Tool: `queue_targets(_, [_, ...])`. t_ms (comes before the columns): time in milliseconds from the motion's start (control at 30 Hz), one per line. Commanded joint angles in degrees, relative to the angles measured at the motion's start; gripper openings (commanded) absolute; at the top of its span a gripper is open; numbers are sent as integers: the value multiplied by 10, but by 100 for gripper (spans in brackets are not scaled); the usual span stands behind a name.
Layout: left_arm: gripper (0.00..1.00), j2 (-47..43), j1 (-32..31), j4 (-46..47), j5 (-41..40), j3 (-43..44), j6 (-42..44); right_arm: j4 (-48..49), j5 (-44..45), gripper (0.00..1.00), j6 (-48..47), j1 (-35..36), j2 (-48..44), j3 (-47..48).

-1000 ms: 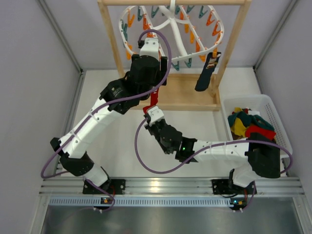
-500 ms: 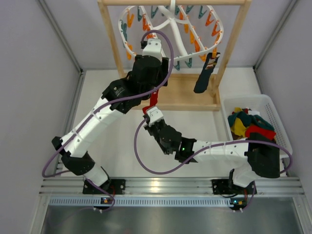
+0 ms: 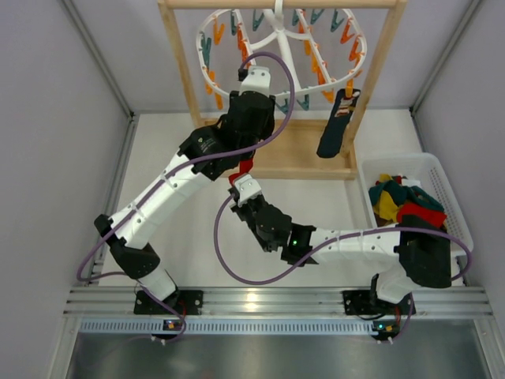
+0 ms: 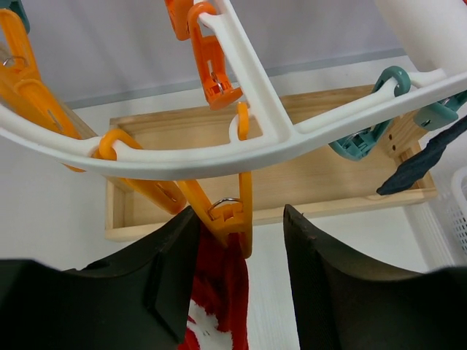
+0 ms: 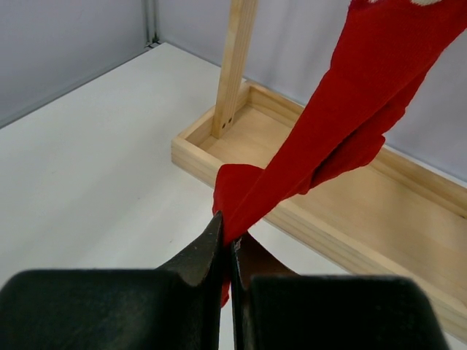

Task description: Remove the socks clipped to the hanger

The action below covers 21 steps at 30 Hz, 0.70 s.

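The white oval hanger (image 3: 347, 79) with orange and teal clips hangs in the wooden stand. A red sock with white marks (image 4: 222, 288) hangs from an orange clip (image 4: 230, 215); a sliver of it shows in the top view (image 3: 245, 166). My left gripper (image 4: 237, 240) is open, its jaws either side of that clip and the sock's top. My right gripper (image 5: 228, 244) is shut on the red sock's lower end (image 5: 321, 146). A dark sock (image 3: 333, 129) still hangs at the hanger's right side.
A white basket (image 3: 458, 213) at the right holds several socks in teal, yellow, red and black. The wooden stand's base tray (image 3: 304, 158) lies under the hanger, with its posts (image 3: 183, 67) on both sides. Grey walls close in left and right.
My left arm has moved slightly down and to the right toward the hanger rim, and the hanger has swung a little. My right gripper has kept its hold on the red sock.
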Motion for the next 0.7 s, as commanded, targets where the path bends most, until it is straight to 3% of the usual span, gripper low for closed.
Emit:
queue_targets(0, [53, 4, 2, 12, -19, 26, 10, 3, 0, 0, 0, 18, 5, 17])
queue_targets(200, [44, 21, 6, 12, -26, 44, 14, 13, -1, 0, 10, 25, 5, 3])
queue_targets(467, [10, 28, 7, 14, -26, 50, 7, 13, -1, 0, 31, 29, -4, -22])
queue_targets(667, [9, 28, 11, 13, -1, 44, -7, 3, 17, 0, 84, 29, -58, -95])
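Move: The orange clip holding the red sock sits nearly between the left hand's open fingers, about 2 cm ahead and 1 cm left, with the next orange clip about 5 cm left and 2 cm ahead, and a teal clip some 6 cm right and 2 cm ahead, both a touch higher. From the right hand, already shut on the sock's lower end, the sock's clip lies roughly 10 cm ahead, 5 cm right and 13 cm higher. The left hand eases forward about 1 cm under the hanger rim while its fingers close from roughly half open until they pinch the orange clip from both sides, then stays there squeezing it. The right hand keeps its shut grip on the red sock's lower end, drawing it slowly back at first and then quickly down, about 5 cm lower and 2 cm back in all, away from the clip and the hanger. ##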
